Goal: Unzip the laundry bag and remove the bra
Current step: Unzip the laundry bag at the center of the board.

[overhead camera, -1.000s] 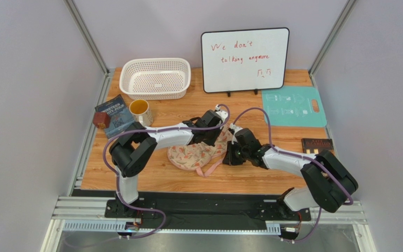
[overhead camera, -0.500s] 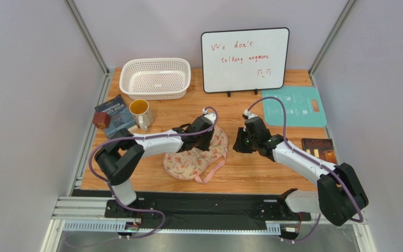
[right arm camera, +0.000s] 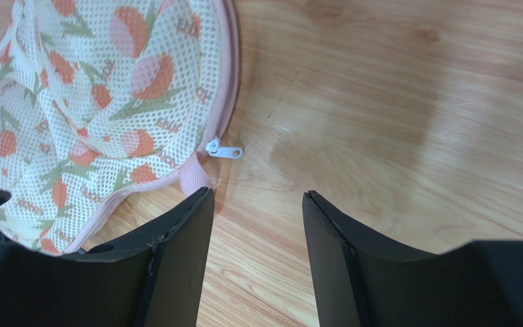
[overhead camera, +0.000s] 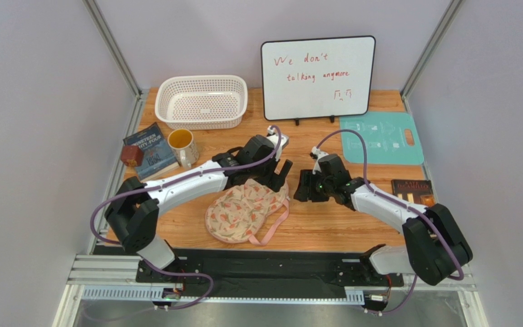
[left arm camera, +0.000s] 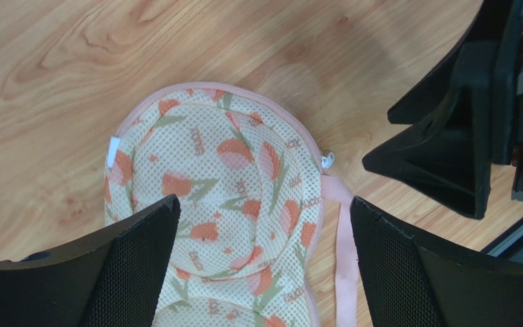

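The laundry bag (overhead camera: 245,211) lies flat on the wooden table, cream mesh with orange and green print and pink trim. Its pink strap (overhead camera: 276,223) trails off the right side. My left gripper (overhead camera: 279,174) hovers open over the bag's far lobe (left arm camera: 223,170), holding nothing; its fingers (left arm camera: 134,266) straddle that lobe. My right gripper (overhead camera: 303,188) stands open just right of the bag, over bare wood (right arm camera: 257,197). The white zipper pull (right arm camera: 223,150) lies at the bag's pink edge, ahead of the right gripper's left finger (right arm camera: 175,252). The bra is hidden.
At the back stand a white perforated basket (overhead camera: 201,101) and a whiteboard (overhead camera: 317,78). A yellow mug (overhead camera: 182,146), a blue book (overhead camera: 149,150) and a brown cube (overhead camera: 132,155) sit at the left. A teal board (overhead camera: 381,138) and a dark book (overhead camera: 413,189) lie at the right.
Both grippers were shut at the bag and have opened and lifted off it. The bag now lies free, shifted a little toward the front left.
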Available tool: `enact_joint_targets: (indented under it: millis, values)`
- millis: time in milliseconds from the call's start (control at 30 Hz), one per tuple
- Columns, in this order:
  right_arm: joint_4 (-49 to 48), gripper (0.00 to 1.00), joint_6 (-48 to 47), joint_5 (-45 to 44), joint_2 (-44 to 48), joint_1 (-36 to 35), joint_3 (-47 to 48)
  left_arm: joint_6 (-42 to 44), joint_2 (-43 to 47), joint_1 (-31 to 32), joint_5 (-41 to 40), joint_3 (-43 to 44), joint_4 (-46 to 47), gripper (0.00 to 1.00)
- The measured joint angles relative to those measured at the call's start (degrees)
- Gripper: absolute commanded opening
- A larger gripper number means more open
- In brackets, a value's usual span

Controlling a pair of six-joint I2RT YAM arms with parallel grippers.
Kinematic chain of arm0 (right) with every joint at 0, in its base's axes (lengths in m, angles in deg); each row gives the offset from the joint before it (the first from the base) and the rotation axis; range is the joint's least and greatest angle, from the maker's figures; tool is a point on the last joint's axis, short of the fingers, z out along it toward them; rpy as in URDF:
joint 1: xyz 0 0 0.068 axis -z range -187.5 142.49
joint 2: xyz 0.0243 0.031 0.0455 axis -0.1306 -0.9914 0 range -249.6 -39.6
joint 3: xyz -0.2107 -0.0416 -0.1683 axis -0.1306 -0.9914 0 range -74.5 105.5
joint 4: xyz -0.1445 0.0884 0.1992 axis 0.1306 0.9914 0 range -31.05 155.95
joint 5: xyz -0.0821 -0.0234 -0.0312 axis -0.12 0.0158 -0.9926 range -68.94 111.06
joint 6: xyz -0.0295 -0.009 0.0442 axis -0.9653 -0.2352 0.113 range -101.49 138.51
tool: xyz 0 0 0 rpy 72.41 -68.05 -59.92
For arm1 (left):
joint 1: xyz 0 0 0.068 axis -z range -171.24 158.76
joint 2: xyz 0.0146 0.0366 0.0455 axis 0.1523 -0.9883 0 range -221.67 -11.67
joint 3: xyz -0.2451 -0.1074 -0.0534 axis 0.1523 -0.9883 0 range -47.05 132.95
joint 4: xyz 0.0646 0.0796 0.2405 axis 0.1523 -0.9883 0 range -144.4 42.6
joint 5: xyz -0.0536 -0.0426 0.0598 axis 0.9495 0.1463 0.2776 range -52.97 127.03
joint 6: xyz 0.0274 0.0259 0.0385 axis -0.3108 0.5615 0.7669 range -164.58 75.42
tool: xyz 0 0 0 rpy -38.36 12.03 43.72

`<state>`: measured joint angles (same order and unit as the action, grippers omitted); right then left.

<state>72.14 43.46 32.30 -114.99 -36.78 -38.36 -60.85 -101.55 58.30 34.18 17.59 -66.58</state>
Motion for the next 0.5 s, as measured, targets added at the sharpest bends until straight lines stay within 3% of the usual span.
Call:
enact_joint_targets:
  millis: [200, 500]
  values:
    - [-7.6, 0.58, -0.6, 6.0, -5.9, 0.0, -1.4, 5.2, -10.4, -0.1, 0.5, 7.4, -2.5, 1.0]
    - [-13.9, 0.57, -2.0, 10.8, -10.2, 0.0, -0.9, 6.2, -11.6, -2.9, -3.2, 3.0, -4.1, 1.0]
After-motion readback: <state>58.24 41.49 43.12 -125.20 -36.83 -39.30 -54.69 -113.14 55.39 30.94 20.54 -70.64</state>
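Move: Roughly 4 cm to the right hand's left, 1 cm ahead and 4 cm below it lies the zipper pull, at the laundry bag's right edge; the bag's middle is about 15 cm left and 4 cm back, the pink strap 7 cm left and 7 cm back. From the left hand the bag's middle is some 10 cm left, 7 cm back and 11 cm below, the pull 2 cm back, 1 cm right and 12 cm below. Sinking about 7 cm with its fingers kept wide open, the left hand first swings slightly forward and right, then turns back left over the bag's far end, its wrist rolling some 15 degrees. The right hand slides about 4 cm left and 2 cm down towards the zipper pull, fingers staying half open, turning slightly counter-clockwise. ##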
